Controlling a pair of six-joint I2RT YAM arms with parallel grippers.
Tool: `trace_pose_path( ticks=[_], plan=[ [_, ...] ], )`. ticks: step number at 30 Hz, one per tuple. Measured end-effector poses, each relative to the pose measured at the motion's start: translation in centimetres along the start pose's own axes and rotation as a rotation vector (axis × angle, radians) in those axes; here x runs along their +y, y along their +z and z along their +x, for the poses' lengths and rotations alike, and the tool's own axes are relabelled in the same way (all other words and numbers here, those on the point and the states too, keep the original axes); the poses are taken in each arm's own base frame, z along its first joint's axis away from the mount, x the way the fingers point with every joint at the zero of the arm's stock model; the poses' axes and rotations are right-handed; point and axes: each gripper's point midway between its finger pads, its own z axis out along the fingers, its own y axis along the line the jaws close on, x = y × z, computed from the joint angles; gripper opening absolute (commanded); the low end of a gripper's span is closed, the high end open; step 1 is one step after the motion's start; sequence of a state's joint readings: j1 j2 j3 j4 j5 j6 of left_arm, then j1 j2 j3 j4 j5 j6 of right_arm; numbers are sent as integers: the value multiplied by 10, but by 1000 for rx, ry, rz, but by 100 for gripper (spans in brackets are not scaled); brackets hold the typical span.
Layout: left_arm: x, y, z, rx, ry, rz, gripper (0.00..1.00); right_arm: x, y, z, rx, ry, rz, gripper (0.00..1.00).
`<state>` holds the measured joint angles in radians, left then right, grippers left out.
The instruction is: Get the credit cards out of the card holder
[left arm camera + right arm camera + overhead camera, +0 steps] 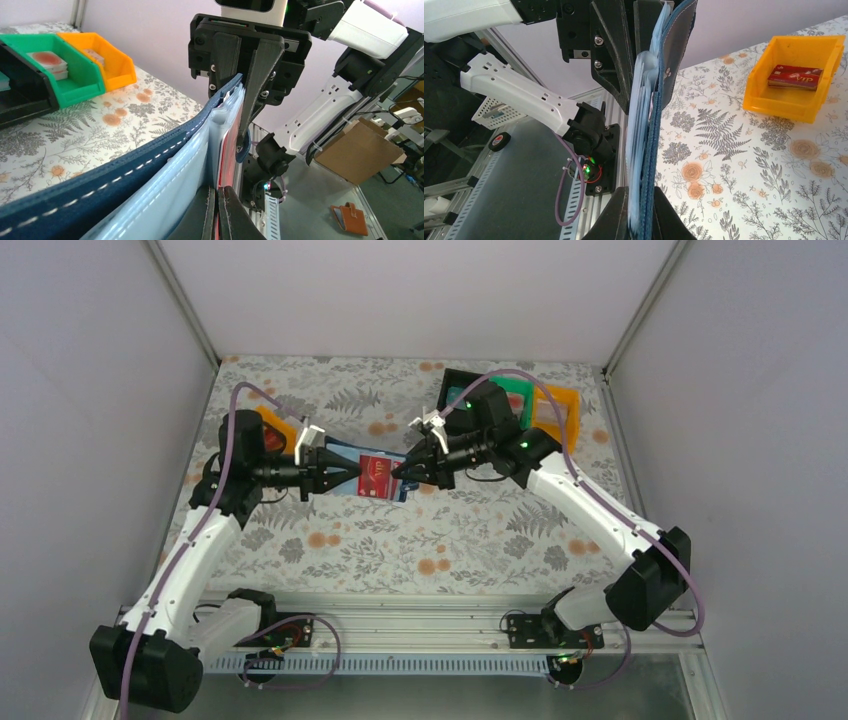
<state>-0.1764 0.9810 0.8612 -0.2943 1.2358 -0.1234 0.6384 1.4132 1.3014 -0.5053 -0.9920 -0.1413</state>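
The navy card holder (125, 175) hangs open above the table between my two grippers, its light-blue slotted inside (190, 165) facing the left wrist camera. A red credit card (378, 478) shows in it, seen edge-on (227, 150) in the left wrist view. My left gripper (218, 215) is shut on that red card's edge. At the holder's opposite end, my right gripper (641, 215) is shut on the navy cover (674, 50) and the blue layers. In the top view, left gripper (352, 477) and right gripper (398, 472) face each other tip to tip. Other cards are in the bins.
Black (455, 388), green (518, 392) and orange (556, 408) bins stand at the back right; the green one (50, 60) holds cards. Another orange bin (794, 77), behind the left arm, holds a red card. White walls close in the floral table (420, 540).
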Motion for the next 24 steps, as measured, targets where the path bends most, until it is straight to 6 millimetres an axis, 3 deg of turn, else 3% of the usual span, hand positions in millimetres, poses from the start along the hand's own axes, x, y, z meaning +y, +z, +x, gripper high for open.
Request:
trace_pose_path(
  ticks=[14,16,18,22,24],
  plan=[
    [0,-2,1,19,74,-8,3,4,-15,2,-5,19,-3,4],
    [-4,2,2,26,85,8,28,6,-15,3,-5,23,-14,4],
    [-7,4,3,30,94,21,35,7,-15,3,-6,24,-25,4],
    [-11,6,4,38,87,44,35,7,-15,2,-8,24,-29,4],
    [-11,7,4,38,87,47,26,8,-15,2,-10,25,-36,4]
  ],
)
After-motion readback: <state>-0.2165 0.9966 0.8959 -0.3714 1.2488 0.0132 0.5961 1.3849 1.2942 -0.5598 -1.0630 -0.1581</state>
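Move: The red card lies about 4 cm right of the left hand and 1 cm back, its near end between those fingers, and some 4 cm left of the right hand, roughly level with both. The card holder, gripped by the right fingers, has its middle 5 cm to their left and 1 cm ahead. On the table some 29 cm below, the orange box sits about 19 cm ahead of the left hand and 19 cm left. Right hand draws the gripped holder about 1.5 cm right against the left's card pinch; left fingers then open. ##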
